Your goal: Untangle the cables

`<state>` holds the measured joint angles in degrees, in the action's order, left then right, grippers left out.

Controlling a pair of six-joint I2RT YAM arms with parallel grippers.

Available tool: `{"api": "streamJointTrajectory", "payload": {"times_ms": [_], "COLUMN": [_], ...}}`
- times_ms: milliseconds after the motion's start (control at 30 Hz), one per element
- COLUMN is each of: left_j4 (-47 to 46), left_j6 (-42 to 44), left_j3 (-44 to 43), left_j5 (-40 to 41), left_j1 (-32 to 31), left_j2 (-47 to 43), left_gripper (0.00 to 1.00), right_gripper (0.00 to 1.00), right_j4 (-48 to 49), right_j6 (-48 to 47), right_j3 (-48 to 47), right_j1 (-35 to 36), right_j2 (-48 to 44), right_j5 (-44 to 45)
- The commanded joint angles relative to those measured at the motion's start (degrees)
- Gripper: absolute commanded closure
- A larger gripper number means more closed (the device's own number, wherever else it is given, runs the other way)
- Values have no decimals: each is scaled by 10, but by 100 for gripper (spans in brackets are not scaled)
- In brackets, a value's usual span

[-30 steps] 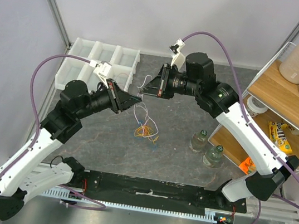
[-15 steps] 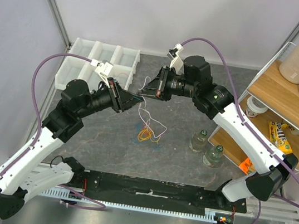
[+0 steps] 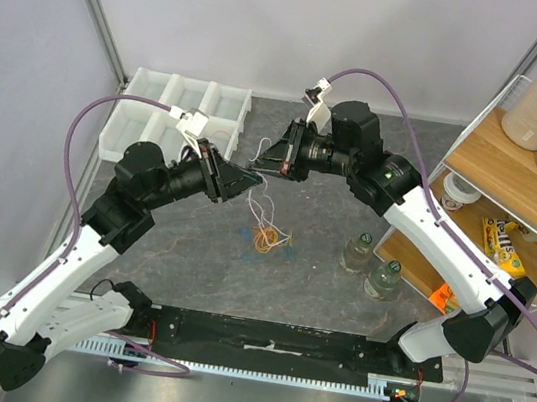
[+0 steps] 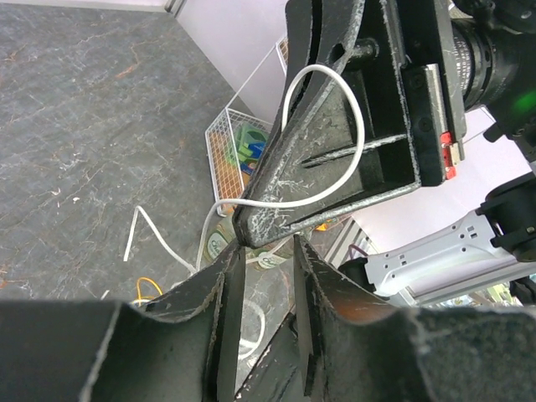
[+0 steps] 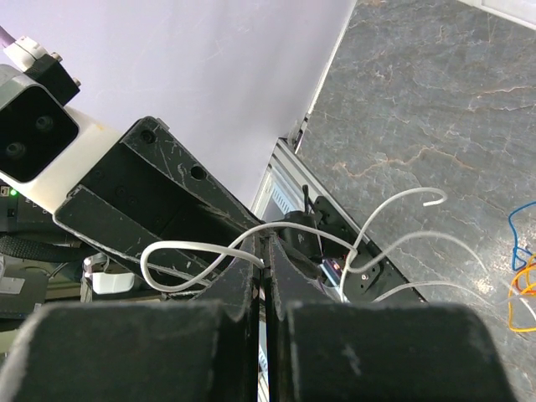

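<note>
My right gripper (image 3: 259,166) is shut on a white cable (image 3: 263,198) above the table's middle. In the right wrist view the cable (image 5: 180,249) loops out to the left of the closed gripper (image 5: 266,251). It hangs down to a small bundle of orange and yellow cables (image 3: 265,238) lying on the table, with blue (image 5: 519,226) and orange (image 5: 526,293) strands beside it. My left gripper (image 3: 250,174) is tip to tip with the right one. In the left wrist view it (image 4: 268,247) is open with nothing between its fingers, and the white loop (image 4: 335,84) lies over the right gripper's fingers.
A white compartment tray (image 3: 176,111) stands at the back left. Two small green-capped bottles (image 3: 360,250) (image 3: 383,277) stand to the right of the bundle. A wire-and-wood shelf (image 3: 513,187) with bottles and snack packs fills the right side.
My left gripper has opened and let go of the white cable, shifting slightly right. The hanging strands have dropped and gathered closer over the bundle. The right gripper stays shut on the cable.
</note>
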<state>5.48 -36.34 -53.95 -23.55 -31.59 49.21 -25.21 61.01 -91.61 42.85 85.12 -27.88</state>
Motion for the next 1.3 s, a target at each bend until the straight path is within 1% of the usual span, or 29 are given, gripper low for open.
{"api": "streamJointTrajectory", "payload": {"times_ms": [0, 100, 200, 300, 433, 567, 667, 800, 933, 967, 1033, 1133, 1200, 1267], "left_j4": [-42, -53, -70, -69, -67, -71, -58, 5, 94, 107, 126, 159, 189, 212], "left_j6": [11, 2, -3, -3, -4, -15, -12, 19, 51, 54, 60, 70, 86, 118], "left_j3": [-12, -9, -11, -7, -14, -24, -33, -45, -41, -39, -37, -48, -61, -78], "left_j5": [-16, -22, -36, -29, -16, 3, 1, -44, -31, -21, -11, 22, 46, 44], "left_j1": [-3, -2, -2, -1, -3, -2, -2, -2, -2, -3, -2, -4, -2, -1], "left_j2": [9, 14, 22, 16, 25, 40, 48, 31, -20, -34, -55, -64, -51, -25], "left_gripper": [63, 63, 63, 60, 59, 53, 54, 54, 52, 50, 43, 9, 7, 6], "right_gripper": [100, 100, 100, 100, 100, 100, 100, 100, 100, 100, 100, 100, 100, 100], "right_j4": [19, 20, 6, 3, 4, 12, 12, 11, 10, 10, 10, 10, 10, 10], "right_j6": [7, 7, -12, -13, -7, 6, 7, 3, -4, -5, -7, -8, -7, -9], "right_j3": [1, 3, -1, -1, -7, -2, -1, -3, -9, -11, -14, -16, -15, -19], "right_j1": [1, 2, 0, 0, 0, 0, 0, 0, 0, 0, 0, 0, 0, 0], "right_j2": [-21, -20, -20, -20, -22, -27, -30, -27, -23, -21, -19, -20, -22, -22], "right_j5": [9, 7, 24, 25, 28, 27, 34, 32, 33, 31, 27, 25, 26, 24]}}
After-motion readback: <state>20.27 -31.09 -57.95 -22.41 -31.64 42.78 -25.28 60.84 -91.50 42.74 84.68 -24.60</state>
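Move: The white cable, pinched in the right fingertips, passes close by the left hand's tips: about 2 cm ahead, 2 cm to the right and level. The right gripper's tips are some 2 cm ahead, 1 cm right and 1 cm above. The yellow-and-blue cable bundle lies roughly 3 cm back, 4 cm right and 30 cm below the left hand. From the right hand, the white cable is right at its finger pads. The white cable stays pinched in the nearly still right gripper while the part-open left fingers ease about 2 cm forward and right, towards the right fingertips. The left hand then turns back, pulling away from cable and gripper some 6 cm towards its base and to its left, its fingers spreading from about a third to nearly wide. ##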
